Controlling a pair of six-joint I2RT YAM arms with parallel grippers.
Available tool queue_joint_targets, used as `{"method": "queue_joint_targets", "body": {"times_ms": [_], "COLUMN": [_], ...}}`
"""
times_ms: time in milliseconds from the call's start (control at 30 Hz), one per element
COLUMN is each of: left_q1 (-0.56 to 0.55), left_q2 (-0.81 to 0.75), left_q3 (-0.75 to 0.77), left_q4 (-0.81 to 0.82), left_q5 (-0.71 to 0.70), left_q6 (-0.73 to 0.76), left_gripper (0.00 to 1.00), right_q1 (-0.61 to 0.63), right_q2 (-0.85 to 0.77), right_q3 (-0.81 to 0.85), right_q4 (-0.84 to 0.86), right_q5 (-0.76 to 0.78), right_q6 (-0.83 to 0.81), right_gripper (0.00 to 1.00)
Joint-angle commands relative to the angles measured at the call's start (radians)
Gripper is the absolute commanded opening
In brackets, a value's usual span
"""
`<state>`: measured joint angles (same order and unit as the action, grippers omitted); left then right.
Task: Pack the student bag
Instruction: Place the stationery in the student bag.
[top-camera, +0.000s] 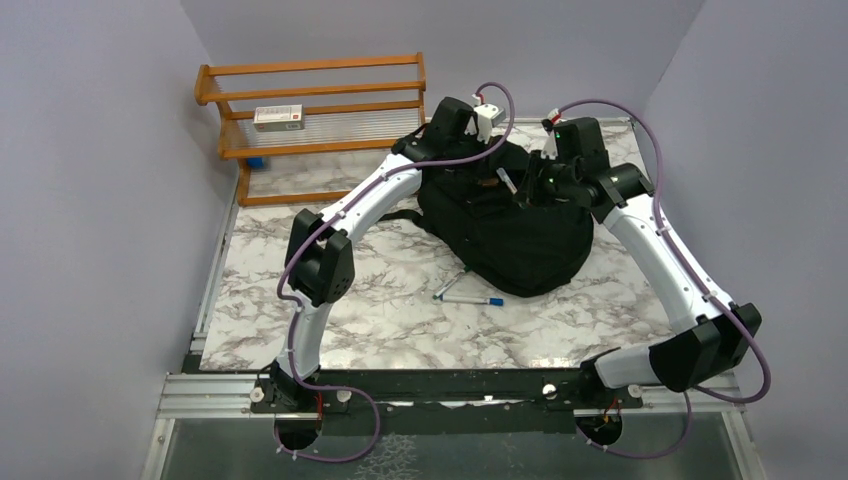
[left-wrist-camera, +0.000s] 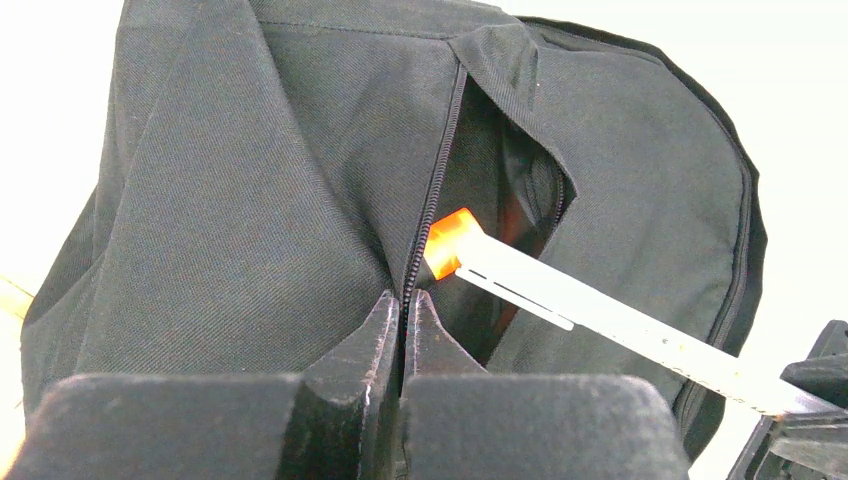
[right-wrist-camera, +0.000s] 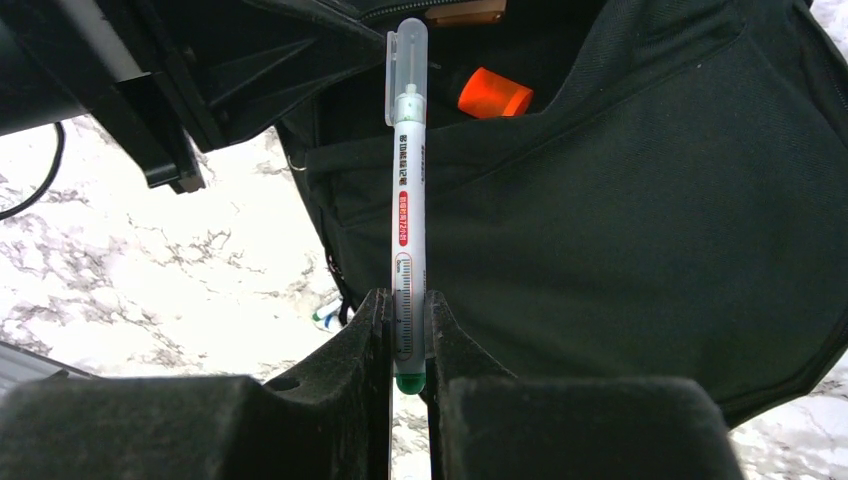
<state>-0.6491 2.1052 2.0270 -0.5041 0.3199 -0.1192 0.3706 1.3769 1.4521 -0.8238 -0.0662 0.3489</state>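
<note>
The student bag (top-camera: 505, 225), a large black backpack, lies at the middle of the marble table. My left gripper (left-wrist-camera: 405, 300) is shut on the zipper edge of the bag's (left-wrist-camera: 250, 200) opening, pinching it; from above it (top-camera: 480, 150) sits at the bag's far side. My right gripper (right-wrist-camera: 408, 300) is shut on a white pen (right-wrist-camera: 408, 200) with a clear cap and green end, held upright over the bag (right-wrist-camera: 620, 230). The pen (left-wrist-camera: 600, 310) slants toward the gap beside the zipper. An orange object (right-wrist-camera: 493, 95) shows inside the opening. From above, the right gripper (top-camera: 525, 185) holds the pen (top-camera: 507, 181) over the bag's top.
Two loose pens (top-camera: 465, 292) lie on the table just in front of the bag, one with a blue end. A wooden rack (top-camera: 310, 110) with a small box (top-camera: 278, 117) stands at the back left. Walls close in on both sides.
</note>
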Motion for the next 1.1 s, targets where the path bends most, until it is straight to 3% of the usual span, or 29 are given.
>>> {"method": "queue_joint_targets", "body": {"times_ms": [0,1000,1067], "left_q1": [0.002,-0.010,-0.010], "left_q2": [-0.079,-0.101,-0.101], "left_q3": [-0.004,-0.048,-0.049], "left_q4": [0.075,0.086,0.086], "left_q5": [-0.026,0.024,0.025], "left_q6": [-0.017,-0.027,-0.028], "left_gripper": [0.00,0.00,0.00], "right_q1": [-0.016,-0.070,-0.070], "right_q2": [0.032,0.368,0.370], "right_q3": [0.026,0.101,0.074], "right_q4": [0.015,0.352,0.399], "right_q5": [-0.043,-0.131,-0.176], "right_q6": [-0.014,0.067,0.070], "right_gripper": [0.01,0.00,0.06]}}
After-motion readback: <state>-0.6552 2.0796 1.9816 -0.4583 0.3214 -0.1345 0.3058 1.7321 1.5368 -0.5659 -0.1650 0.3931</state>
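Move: The bag's held-open mouth lies about 11 cm ahead of the right hand, 3 cm to its left and 7 cm below; the orange-capped highlighter inside is some 2 cm beyond the mouth and 4 cm lower. On the table, about 24 cm below the right hand, the blue-capped marker lies roughly 13 cm back and 10 cm left. From the left hand, the mouth is about 1 cm ahead, 2 cm right and 3 cm below. Still pinching the white marker by its green end, the right hand feeds the clear-capped end under the zip edge into the bag's mouth. It first sinks with little forward travel, then reaches mainly forward while still sinking and easing left, some 10 cm forward and 6 cm down in all, with its tilt nearly unchanged. The left hand stays put, keeping the zip edge pinched. ##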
